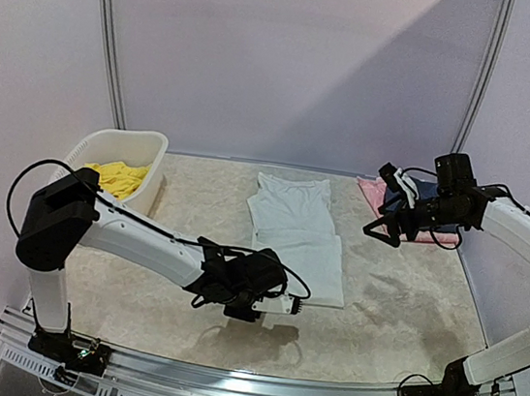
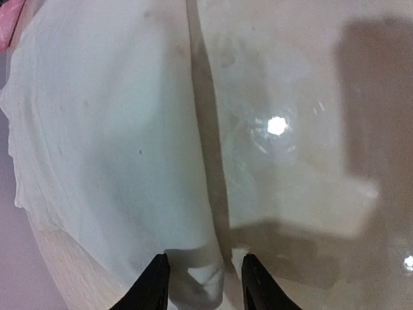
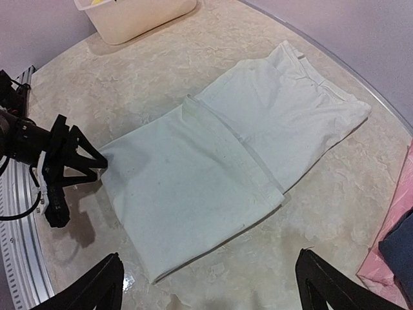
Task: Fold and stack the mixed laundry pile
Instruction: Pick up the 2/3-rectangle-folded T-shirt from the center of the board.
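A white T-shirt (image 1: 294, 236) lies folded into a long strip in the middle of the table, its near half doubled over. My left gripper (image 1: 296, 307) sits low at the shirt's near corner. In the left wrist view the gripper (image 2: 204, 257) is open, and the shirt's (image 2: 116, 142) corner lies between its fingertips. My right gripper (image 1: 375, 230) hangs open above the table to the right of the shirt, holding nothing. From the right wrist view the gripper (image 3: 210, 255) looks down on the shirt (image 3: 213, 161). Yellow shorts (image 1: 116, 177) lie in the white basket (image 1: 150, 144).
The basket stands at the back left. A pink cloth (image 1: 373, 191) with a dark blue one (image 3: 400, 252) on it lies at the back right, under the right arm. Purple walls close the back and sides. A metal rail (image 1: 240, 385) runs along the near edge.
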`<state>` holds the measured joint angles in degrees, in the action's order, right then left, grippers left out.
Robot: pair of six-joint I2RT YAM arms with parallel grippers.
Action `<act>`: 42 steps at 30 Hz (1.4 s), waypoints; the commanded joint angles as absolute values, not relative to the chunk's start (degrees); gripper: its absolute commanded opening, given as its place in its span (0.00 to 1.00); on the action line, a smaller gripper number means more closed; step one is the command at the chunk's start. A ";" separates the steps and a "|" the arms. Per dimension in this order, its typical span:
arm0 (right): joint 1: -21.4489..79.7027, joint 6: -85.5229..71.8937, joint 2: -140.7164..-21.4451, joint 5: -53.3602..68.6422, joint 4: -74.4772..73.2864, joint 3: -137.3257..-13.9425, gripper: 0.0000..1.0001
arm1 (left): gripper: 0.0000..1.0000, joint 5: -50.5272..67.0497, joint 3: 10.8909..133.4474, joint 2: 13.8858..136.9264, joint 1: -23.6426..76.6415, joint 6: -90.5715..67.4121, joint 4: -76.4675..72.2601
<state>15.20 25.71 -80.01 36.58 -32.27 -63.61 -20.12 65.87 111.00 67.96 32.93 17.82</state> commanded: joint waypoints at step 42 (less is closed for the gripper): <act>45.35 67.92 -90.78 0.47 -11.27 -38.16 0.46 | 0.00 4.15 73.66 115.90 58.54 24.02 27.98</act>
<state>44.91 68.05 -87.55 3.05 -11.86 -39.57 1.91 73.17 114.37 59.13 24.77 24.77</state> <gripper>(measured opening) 0.485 0.020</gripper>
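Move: My left fingers are already astride the T-shirt's near left corner, its middle only about 1 cm ahead, 1 cm right and 1 cm below; the near right corner is some 20 cm to the right of that corner, level with it. From my right hand the near right corner is roughly 9 cm back, 5 cm left and 19 cm down. The shirt's near panel is centred 4 cm ahead and 16 cm left, the cloth stack about 28 cm ahead and 15 cm right. I sweep my right hand down some 18 cm, back and a little left, onto the near right corner, easing slightly forward at the end; it rolls well counter-clockwise, fingers tipping steeper and narrowing to half open around the corner. Meanwhile my left fingers nudge about 1 cm forward and right, shut on the near left corner, keep pinching and tilt some 20 degrees more upright. ##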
